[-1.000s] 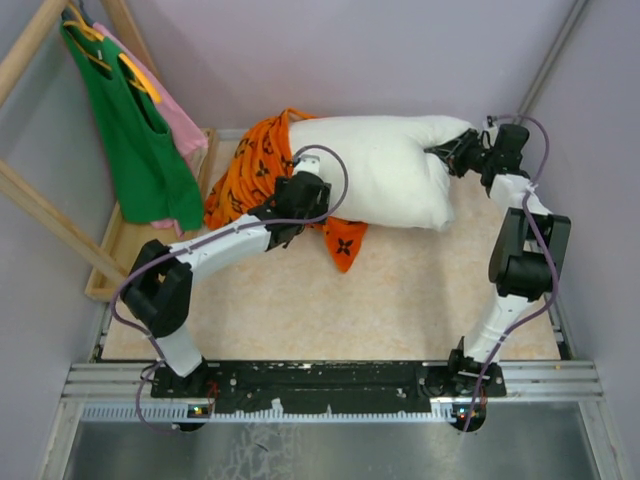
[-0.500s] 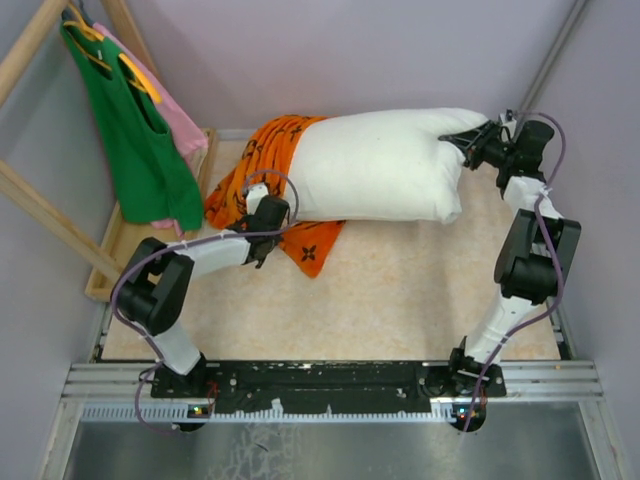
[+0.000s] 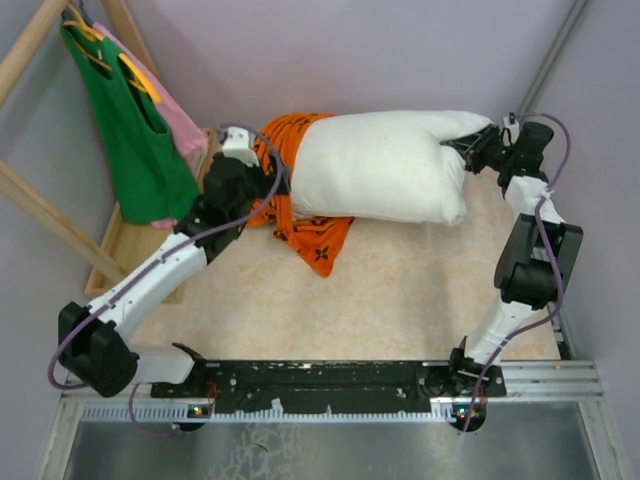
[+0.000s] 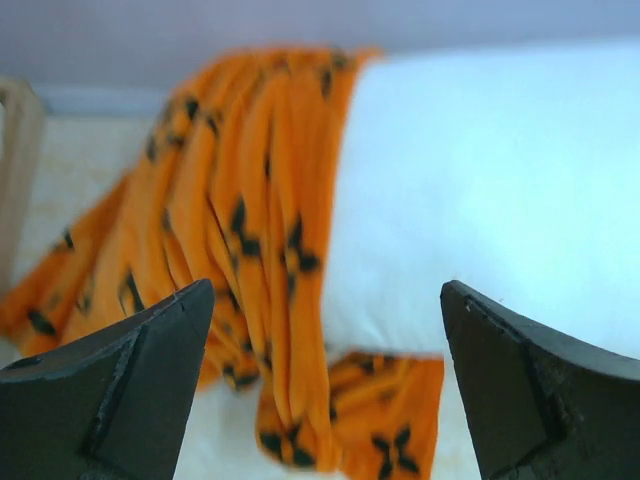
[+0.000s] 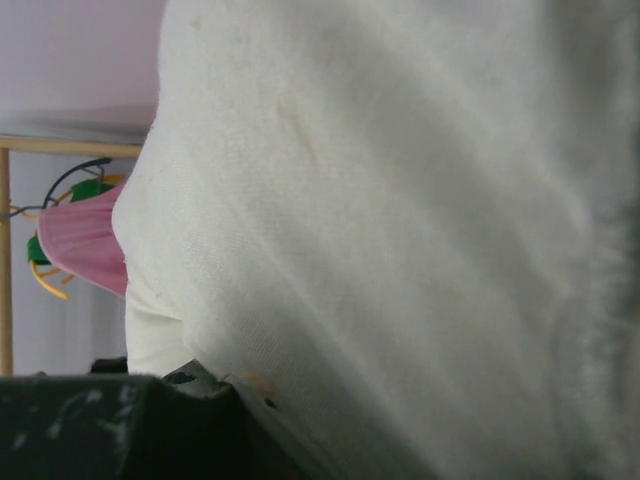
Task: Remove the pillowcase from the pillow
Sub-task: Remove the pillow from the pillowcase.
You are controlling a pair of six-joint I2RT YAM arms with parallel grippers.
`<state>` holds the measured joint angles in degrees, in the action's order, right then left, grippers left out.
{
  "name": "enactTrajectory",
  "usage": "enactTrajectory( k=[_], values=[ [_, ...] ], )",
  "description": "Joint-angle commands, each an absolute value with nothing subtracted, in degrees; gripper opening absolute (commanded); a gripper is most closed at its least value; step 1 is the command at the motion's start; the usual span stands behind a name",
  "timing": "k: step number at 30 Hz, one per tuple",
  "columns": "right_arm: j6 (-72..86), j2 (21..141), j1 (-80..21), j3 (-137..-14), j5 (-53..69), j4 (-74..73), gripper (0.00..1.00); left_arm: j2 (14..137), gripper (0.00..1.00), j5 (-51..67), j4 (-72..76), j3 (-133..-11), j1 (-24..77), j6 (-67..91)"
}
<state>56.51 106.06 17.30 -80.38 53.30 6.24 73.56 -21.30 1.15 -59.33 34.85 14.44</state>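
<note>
The white pillow lies across the back of the table. The orange pillowcase with black motifs is bunched over its left end, and a flap trails forward on the table. My left gripper hovers beside that bunched end, open, with nothing between its fingers; the left wrist view shows the pillowcase and the pillow ahead of it. My right gripper is shut on the pillow's right corner. White pillow fabric fills the right wrist view above one finger.
A green tank top and a pink garment hang on a wooden rack at the back left, above a wooden tray. Walls close in behind and on the right.
My left gripper pulled the pillowcase leftward along the pillow, let go, opened and rose to the back left. The right gripper drew the pillow's corner rightward and kept hold.
</note>
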Motion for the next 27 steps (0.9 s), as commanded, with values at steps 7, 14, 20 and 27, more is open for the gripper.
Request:
enactTrajectory(
  k=[7,14,20,27],
  values=[
    [46.54,97.79,10.37,-84.27,46.32,1.41,0.00,104.21,0.99,-1.10,-2.04,-95.04,21.40,7.79],
    [46.67,95.36,8.70,-81.62,47.25,1.81,0.00,126.60,0.98,-3.64,-13.27,-121.71,19.27,6.42],
    [50.60,88.45,12.99,-76.29,52.72,6.44,0.00,129.45,0.98,-11.25,-13.28,-114.67,12.82,9.76],
    [71.43,79.40,27.65,-63.06,55.35,29.54,0.00,125.57,0.95,-15.62,-11.69,-99.00,5.01,16.61]
  ],
)
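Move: The left hand hangs empty and open, high behind the bunched pillowcase: the folds it goes for lie about 20 cm ahead, 3 cm to its left and 14 cm below. The pillow's middle is roughly 15 cm ahead, 20 cm to its right and 12 cm lower; the green garment hangs some 28 cm left, 15 cm ahead and 5 cm lower. From the right hand, gripping the pillow's far right corner, the folds lie about 42 cm left, 4 cm ahead and 10 cm below. The left hand's right finger comes up against an orange fold, both fingers still wide open: the hand sweeps forward about 25 cm in an arc, first rising 6 cm, then sinking to 10 cm below its start and swinging left into the folds, tipping slightly down. The right hand keeps its grip on the pillow, shifting 6 cm left, then drawing back about 8 cm and partly right. ##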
